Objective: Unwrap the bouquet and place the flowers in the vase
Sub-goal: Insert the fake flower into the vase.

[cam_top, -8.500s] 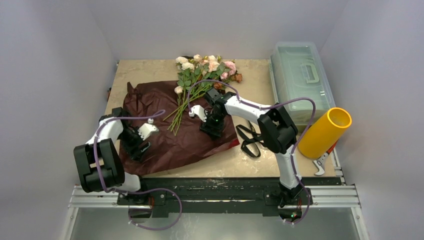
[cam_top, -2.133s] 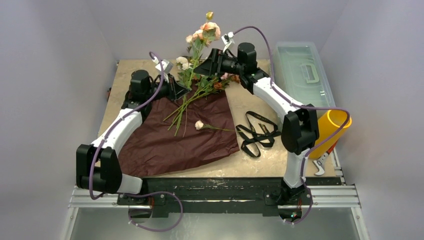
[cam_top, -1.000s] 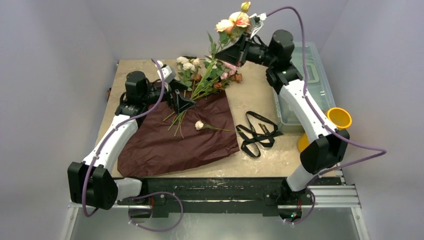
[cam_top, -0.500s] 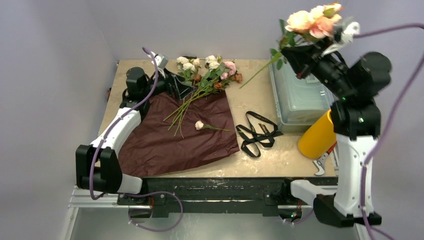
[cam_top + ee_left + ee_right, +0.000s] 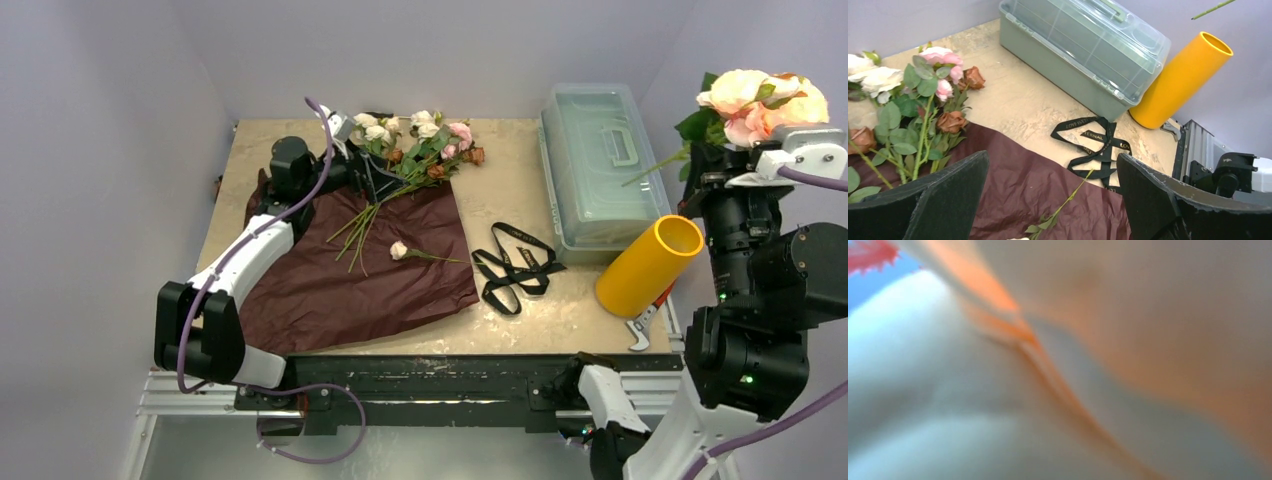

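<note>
The bouquet is undone. Its maroon paper (image 5: 360, 275) lies flat, and most of the flowers (image 5: 415, 145) rest across its far edge, their stems on the sheet. One small loose rose (image 5: 399, 249) lies mid-sheet. My left gripper (image 5: 374, 180) hovers open over those stems with nothing between its fingers (image 5: 943, 200). My right gripper (image 5: 722, 172) is raised at the far right, shut on a stem of peach roses (image 5: 762, 93) above the yellow vase (image 5: 648, 266), which stands upright. Blurred petals fill the right wrist view.
A clear plastic box with a handle (image 5: 600, 160) stands at the back right, beside the vase (image 5: 1180, 80). A black ribbon (image 5: 512, 266) lies between the paper and the vase. A white and red tool (image 5: 640, 325) lies at the table's right front corner.
My right arm has swung from the back centre to the far right, carrying the peach roses high above the vase. My left gripper has opened wide beside the flower pile.
</note>
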`<act>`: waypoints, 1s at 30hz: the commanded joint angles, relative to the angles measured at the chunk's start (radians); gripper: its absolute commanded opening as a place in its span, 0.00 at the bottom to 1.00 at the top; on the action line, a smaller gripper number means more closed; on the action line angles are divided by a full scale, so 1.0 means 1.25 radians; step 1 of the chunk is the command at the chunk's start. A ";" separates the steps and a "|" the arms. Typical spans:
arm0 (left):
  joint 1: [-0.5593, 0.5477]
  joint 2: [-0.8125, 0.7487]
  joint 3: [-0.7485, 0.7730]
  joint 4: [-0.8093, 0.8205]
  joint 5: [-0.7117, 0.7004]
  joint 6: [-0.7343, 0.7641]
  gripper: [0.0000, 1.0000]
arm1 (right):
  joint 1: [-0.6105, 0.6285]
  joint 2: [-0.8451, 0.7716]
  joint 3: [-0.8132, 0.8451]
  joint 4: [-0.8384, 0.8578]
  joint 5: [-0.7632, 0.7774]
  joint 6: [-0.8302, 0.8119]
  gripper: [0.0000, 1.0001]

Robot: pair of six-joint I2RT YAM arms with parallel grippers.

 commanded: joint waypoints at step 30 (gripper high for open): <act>-0.084 0.038 0.073 -0.041 -0.079 0.066 1.00 | -0.190 0.035 0.010 -0.203 0.242 0.049 0.00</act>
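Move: The yellow vase's mouth, where the held flower is to go, lies about 7 cm ahead of the right hand, 12 cm to its right and some 31 cm below. The clear-lidded box is 34 cm ahead, 6 cm right and 50 cm down. The wrench lies 1 cm ahead, 17 cm right and 57 cm down. From the left hand the vase's mouth is about 57 cm right, 12 cm back and 2 cm lower. The flower, still pinched in the shut right fingers, is carried about 8 cm to the right and swung some 30 degrees clockwise; the hand draws back 7 cm on the way, then comes forward half of that while sinking nearly 5 cm and tipping down, bringing the stem's end into the vase's mouth. The empty left hand, wide open, shifts about 3 cm right. ##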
